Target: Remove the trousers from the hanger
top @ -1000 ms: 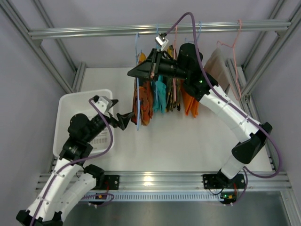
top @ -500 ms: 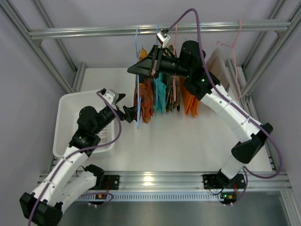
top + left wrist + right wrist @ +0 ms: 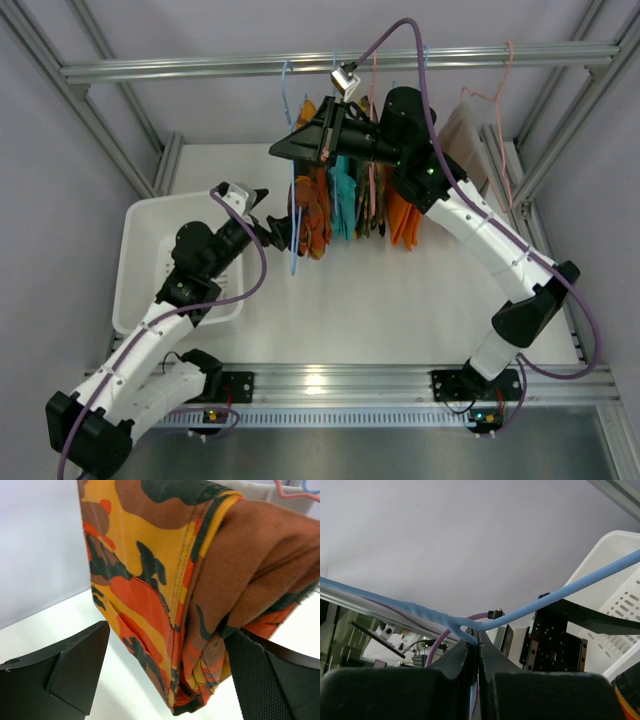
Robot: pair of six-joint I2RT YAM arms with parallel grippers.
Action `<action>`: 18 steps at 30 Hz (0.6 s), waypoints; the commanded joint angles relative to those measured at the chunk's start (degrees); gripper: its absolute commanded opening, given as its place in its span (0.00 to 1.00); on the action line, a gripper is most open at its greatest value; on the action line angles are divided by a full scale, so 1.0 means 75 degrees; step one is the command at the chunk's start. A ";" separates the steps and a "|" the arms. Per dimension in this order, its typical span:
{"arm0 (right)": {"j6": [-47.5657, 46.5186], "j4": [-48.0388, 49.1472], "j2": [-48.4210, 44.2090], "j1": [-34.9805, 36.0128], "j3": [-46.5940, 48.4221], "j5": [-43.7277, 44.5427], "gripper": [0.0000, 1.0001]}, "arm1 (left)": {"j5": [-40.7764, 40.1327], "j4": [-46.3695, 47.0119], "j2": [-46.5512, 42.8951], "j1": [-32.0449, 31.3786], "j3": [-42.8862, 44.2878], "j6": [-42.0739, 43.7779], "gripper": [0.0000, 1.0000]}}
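Observation:
The patterned orange, red, yellow and brown trousers (image 3: 312,215) (image 3: 165,595) hang folded over a light blue hanger (image 3: 292,170) (image 3: 530,612) under the top rail. Beside them hang the plain teal trousers (image 3: 343,205). My left gripper (image 3: 283,232) (image 3: 167,672) is open, one finger on each side of the lower folded end of the patterned trousers; its right pad (image 3: 265,680) touches the cloth. My right gripper (image 3: 292,150) (image 3: 478,647) is up near the rail, shut on the blue hanger's wire just below its neck.
A white perforated basket (image 3: 150,240) (image 3: 615,595) sits on the table at the left. More garments, orange (image 3: 403,222) and beige (image 3: 465,140), hang on a blue and a pink hanger (image 3: 500,110) to the right. The metal rail (image 3: 200,68) runs across the top; frame posts stand at both sides.
My left arm has reached right and forward from the basket until its open fingers straddle the bottom of the patterned trousers. My right gripper has stayed shut on the blue hanger.

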 commanded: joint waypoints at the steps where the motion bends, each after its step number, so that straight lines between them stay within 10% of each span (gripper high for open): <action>1: -0.0132 0.1488 -0.0292 0.0251 0.0521 -0.0220 0.00 | -0.0717 0.1013 0.0147 -0.0035 0.0182 0.0329 0.98; 9: -0.0109 0.1547 -0.0421 0.0380 0.0041 -0.0325 0.00 | -0.0461 0.1202 0.0381 -0.0105 0.0698 -0.0207 0.72; 18: -0.0191 0.1687 -0.0667 0.0357 -0.0463 -0.0407 0.00 | -0.0191 0.0852 0.0382 -0.0105 0.1482 -0.0875 0.00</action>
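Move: The orange camouflage trousers hang just off the open left fingers: their middle is about 4 cm ahead, 5 cm to the right and 3 cm higher, with the near edge already between the pads. The blue hanger's middle is some 3 cm right of the left hand, 2 cm ahead and 8 cm above. The turquoise trousers hang about 12 cm to the right and 5 cm ahead. From the right hand, the camouflage trousers lie roughly 2 cm ahead, 5 cm right and 15 cm below. The trousers' near edge is pinched by the left hand, which eases forward about 1 cm, then rises some 4 cm while its wide-open fingers close almost fully on the cloth. The right hand keeps its shut grip on the blue hanger's neck, drifting about 1 cm down and 1 cm left. ##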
